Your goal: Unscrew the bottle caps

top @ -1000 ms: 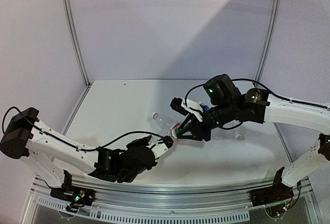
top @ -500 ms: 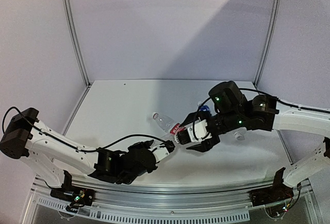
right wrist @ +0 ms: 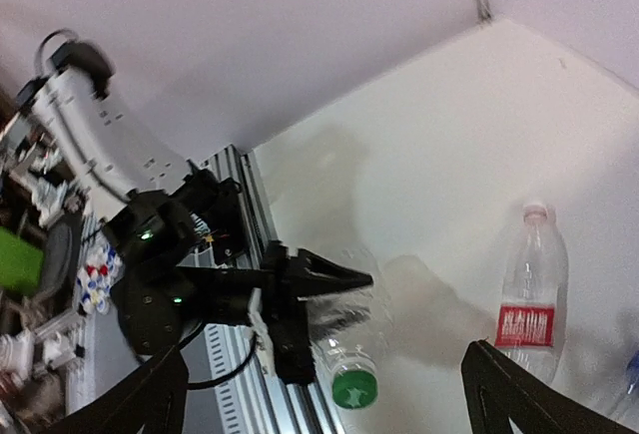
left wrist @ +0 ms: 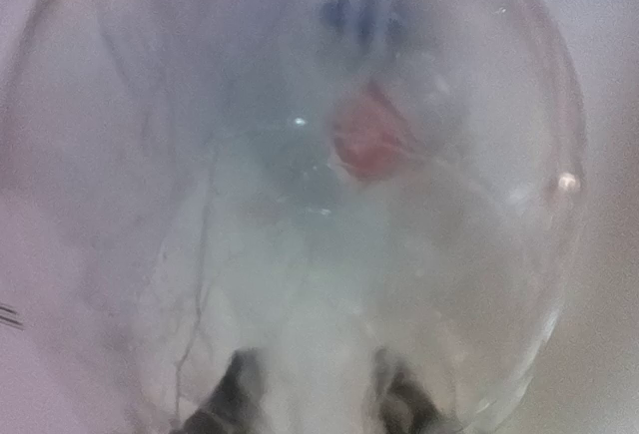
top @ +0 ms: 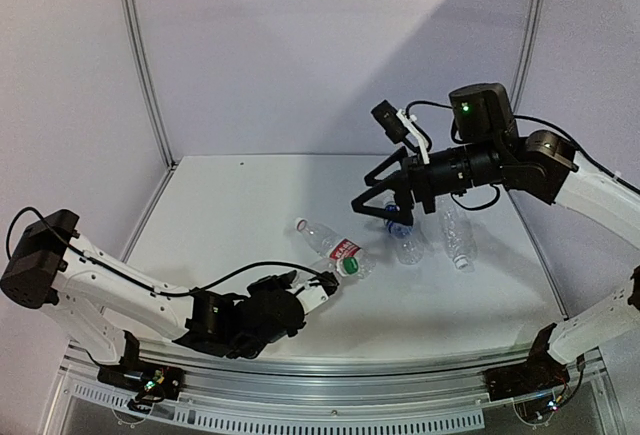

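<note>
My left gripper is shut on the body of a clear unlabelled bottle, tilted with its green cap still on. In the left wrist view that bottle fills the frame, with blurred dark fingers at the bottom. My right gripper hangs open and empty well above the table, up and right of the green cap. A red-labelled bottle lies on the table with its pale cap on.
A blue-labelled bottle and another clear bottle lie under the right arm. The aluminium rail runs along the table's near edge. White walls close in the back and both sides.
My right gripper has opened off the green cap and risen up and to the right. The left gripper still holds the bottle in about the same place.
</note>
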### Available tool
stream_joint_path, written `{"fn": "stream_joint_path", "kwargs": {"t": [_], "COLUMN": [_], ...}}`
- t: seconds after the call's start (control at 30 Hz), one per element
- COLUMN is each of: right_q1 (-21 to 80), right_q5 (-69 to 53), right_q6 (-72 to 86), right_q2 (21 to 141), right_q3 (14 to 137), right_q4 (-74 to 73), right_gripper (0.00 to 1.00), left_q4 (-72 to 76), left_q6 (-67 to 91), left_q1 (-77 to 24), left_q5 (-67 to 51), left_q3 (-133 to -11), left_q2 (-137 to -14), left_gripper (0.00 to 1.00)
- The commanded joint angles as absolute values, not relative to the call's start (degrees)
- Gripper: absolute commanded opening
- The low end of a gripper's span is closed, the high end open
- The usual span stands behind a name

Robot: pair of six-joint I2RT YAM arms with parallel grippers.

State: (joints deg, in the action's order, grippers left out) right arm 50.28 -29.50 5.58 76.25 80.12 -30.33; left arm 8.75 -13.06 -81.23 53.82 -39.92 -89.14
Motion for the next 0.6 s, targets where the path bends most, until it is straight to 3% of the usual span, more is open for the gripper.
{"fn": "stream_joint_path", "kwargs": {"t": [0.0, 0.23, 0.57], "right_q1": [43.6, 42.9, 42.9], "right_q5": [-37.0, -43.5, -47.6], "right_q6": [32.5, 40.5, 47.8], "right_q2": [80.4, 85.3, 85.3], "right_q3": [74.3, 70.1, 67.9], "right_q4": [-31.6, -33.0, -25.3], "right_gripper": [0.92, 0.62, 0.6], "left_q4": [11.0, 11.3, 11.5], "left_q6": [-14.2, -14.6, -14.8], "left_q1": [-81.6, -81.6, -81.6], "left_q5": [58.7, 59.5, 59.8], "left_q3": [-40.0, -40.2, -40.3], "left_q2": [-88.7, -89.5, -90.3], "left_gripper": [0.03, 0.04, 0.04]}}
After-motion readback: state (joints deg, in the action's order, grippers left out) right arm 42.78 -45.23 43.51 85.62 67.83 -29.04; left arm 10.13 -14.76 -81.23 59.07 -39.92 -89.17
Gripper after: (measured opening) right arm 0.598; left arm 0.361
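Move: The green cap on the bottle held by the left hand is almost straight below the right hand, about 14 cm down, 1 cm back and 2 cm left. From the left hand, that cap is some 6 cm right, 2 cm back and 6 cm up. The red-label bottle lies about 16 cm ahead of the right hand, 2 cm left and 29 cm below. The blue-label bottle is some 21 cm ahead, 15 cm right and equally low. The green cap is approached again by the right hand, which swings down some 13 cm, bowing forward and then back, and slows beside it. It rolls about 55 degrees about its own fingers, clockwise seen from behind the hand, and narrows from wide open to a bit over half. The left hand keeps its grip on the bottle, easing slightly up and forward-left. ##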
